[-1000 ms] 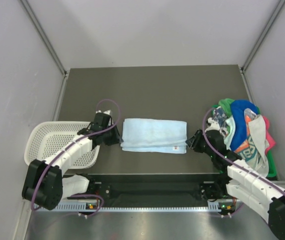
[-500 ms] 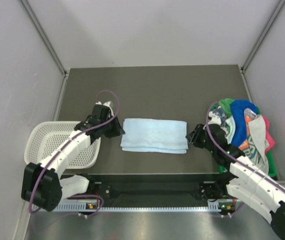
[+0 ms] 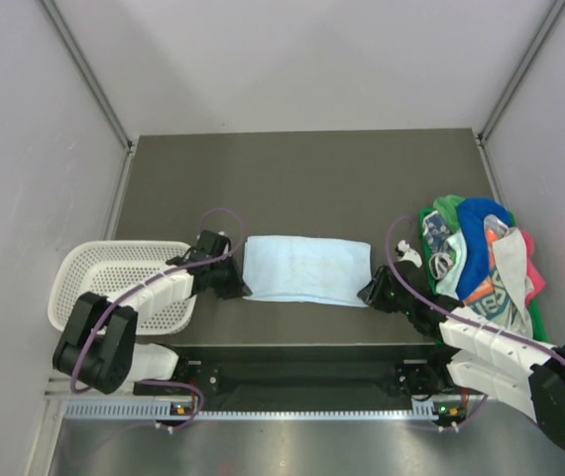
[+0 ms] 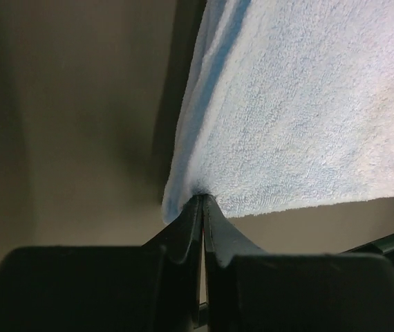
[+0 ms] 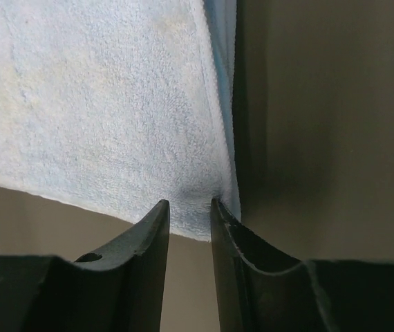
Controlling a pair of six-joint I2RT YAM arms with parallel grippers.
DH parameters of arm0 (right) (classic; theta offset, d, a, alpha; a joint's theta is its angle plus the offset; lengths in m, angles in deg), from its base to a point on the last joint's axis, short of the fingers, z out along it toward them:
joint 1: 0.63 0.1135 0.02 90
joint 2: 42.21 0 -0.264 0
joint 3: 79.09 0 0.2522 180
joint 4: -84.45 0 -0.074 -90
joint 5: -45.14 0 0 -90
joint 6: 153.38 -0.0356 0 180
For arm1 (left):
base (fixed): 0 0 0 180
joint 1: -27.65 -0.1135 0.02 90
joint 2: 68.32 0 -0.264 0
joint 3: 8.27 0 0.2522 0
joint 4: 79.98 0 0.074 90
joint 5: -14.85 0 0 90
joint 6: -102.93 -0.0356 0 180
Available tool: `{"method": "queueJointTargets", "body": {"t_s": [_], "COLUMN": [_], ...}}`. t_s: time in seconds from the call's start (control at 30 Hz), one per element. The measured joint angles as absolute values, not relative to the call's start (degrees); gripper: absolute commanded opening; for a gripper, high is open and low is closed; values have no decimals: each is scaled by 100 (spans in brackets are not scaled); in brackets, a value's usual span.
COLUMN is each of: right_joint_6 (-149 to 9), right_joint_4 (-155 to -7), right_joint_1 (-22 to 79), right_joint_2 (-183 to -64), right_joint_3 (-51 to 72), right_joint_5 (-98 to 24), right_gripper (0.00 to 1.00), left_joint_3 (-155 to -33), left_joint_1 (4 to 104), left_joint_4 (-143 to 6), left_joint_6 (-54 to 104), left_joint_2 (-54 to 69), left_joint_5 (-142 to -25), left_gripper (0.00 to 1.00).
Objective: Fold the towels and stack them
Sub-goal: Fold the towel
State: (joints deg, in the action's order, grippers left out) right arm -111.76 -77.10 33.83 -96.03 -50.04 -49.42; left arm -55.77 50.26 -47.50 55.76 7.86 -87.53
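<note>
A pale blue towel (image 3: pixel 307 270), folded into a long rectangle, lies flat in the middle of the table. My left gripper (image 3: pixel 235 286) is at its near left corner. In the left wrist view the left gripper (image 4: pixel 202 199) is shut, pressing on that corner of the towel (image 4: pixel 301 104). My right gripper (image 3: pixel 370 293) sits at the near right corner. In the right wrist view the right gripper (image 5: pixel 190 204) is open, its tips straddling the towel's (image 5: pixel 100 104) near edge. A heap of unfolded towels (image 3: pixel 481 263) in royal blue, green, pink, grey and print lies at the right.
A white mesh basket (image 3: pixel 114 283) stands at the left, just behind my left arm. A green tray edge (image 3: pixel 538 319) shows under the heap at the right wall. Bare dark table (image 3: pixel 302 178) stretches beyond the folded towel to the back wall.
My left gripper slid to the towel's near left corner and pressed down on it, shut. My right gripper moved nearer and down to the near right corner, still open.
</note>
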Motion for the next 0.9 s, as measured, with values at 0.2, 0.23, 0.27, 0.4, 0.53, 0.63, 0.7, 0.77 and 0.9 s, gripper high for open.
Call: {"method": "queueJointTargets", "body": {"t_s": [0.2, 0.23, 0.27, 0.4, 0.53, 0.63, 0.7, 0.77, 0.9], "right_joint_6": [-11356, -11358, -11358, -11351, -11329, -11286, -11238, -11183, -11074], "right_joint_4": [-7817, -7813, -7802, -7697, -7516, -7503, -7503, -7522, -7605], "right_joint_1": [3385, 3385, 3385, 3385, 3381, 3357, 3313, 3250, 3027], "right_joint_2": [-9559, -9559, -9559, -9524, -9435, -9441, -9505, -9597, -9712], "right_joint_3": [-5082, -5082, -5078, -5045, -5019, -5014, -4975, -4942, -4940], "right_joint_5": [-4950, -4950, -4950, -4983, -5053, -5060, -5029, -4977, -4817], "right_gripper": [30, 30, 30, 31, 31, 31, 31, 31, 31], "left_joint_3": [-5327, -5332, -5343, -5627, -6289, -6687, -6910, -7107, -7266], "left_joint_1": [5037, 5041, 5041, 5052, 5056, 5056, 5056, 5056, 5054], "left_joint_4": [-5010, -4977, -4929, -4407, -4099, -4108, -4105, -4073, -4068], "left_joint_6": [5856, 5860, 5847, 5703, 5443, 5279, 5141, 5036, 4839], "left_joint_2": [533, 511, 480, 266, 109, 229, 526, 922, 1636], "left_joint_5": [-8699, -8686, -8672, -8598, -8369, -8146, -8017, -7971, -7973], "left_gripper": [7, 8, 9, 32, 51, 59, 62, 65, 69]}}
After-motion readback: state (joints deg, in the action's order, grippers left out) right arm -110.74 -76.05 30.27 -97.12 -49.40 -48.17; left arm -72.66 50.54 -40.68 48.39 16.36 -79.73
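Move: The folded light-blue towel has its near-left corner right at the left hand's shut tips; the middle of its left edge is about 6 cm ahead, level sideways and barely below, the towel's middle about 5 cm ahead and 14 cm right. The white basket's middle sits 29 cm left, 1 cm ahead. From the right hand, at the near-right corner, the towel's middle is some 6 cm ahead and 13 cm left. The towel's near-left corner is left behind as the shut left fingertips come free, rise about 7 cm while swinging forward along the left edge, then sink halfway back, ending some 6 cm farther out. The fingers spread wide on the way, one outside the edge and one above the cloth. The right hand stays low at the near-right corner, its part-open fingers unchanged, easing about 1 cm to the right. ##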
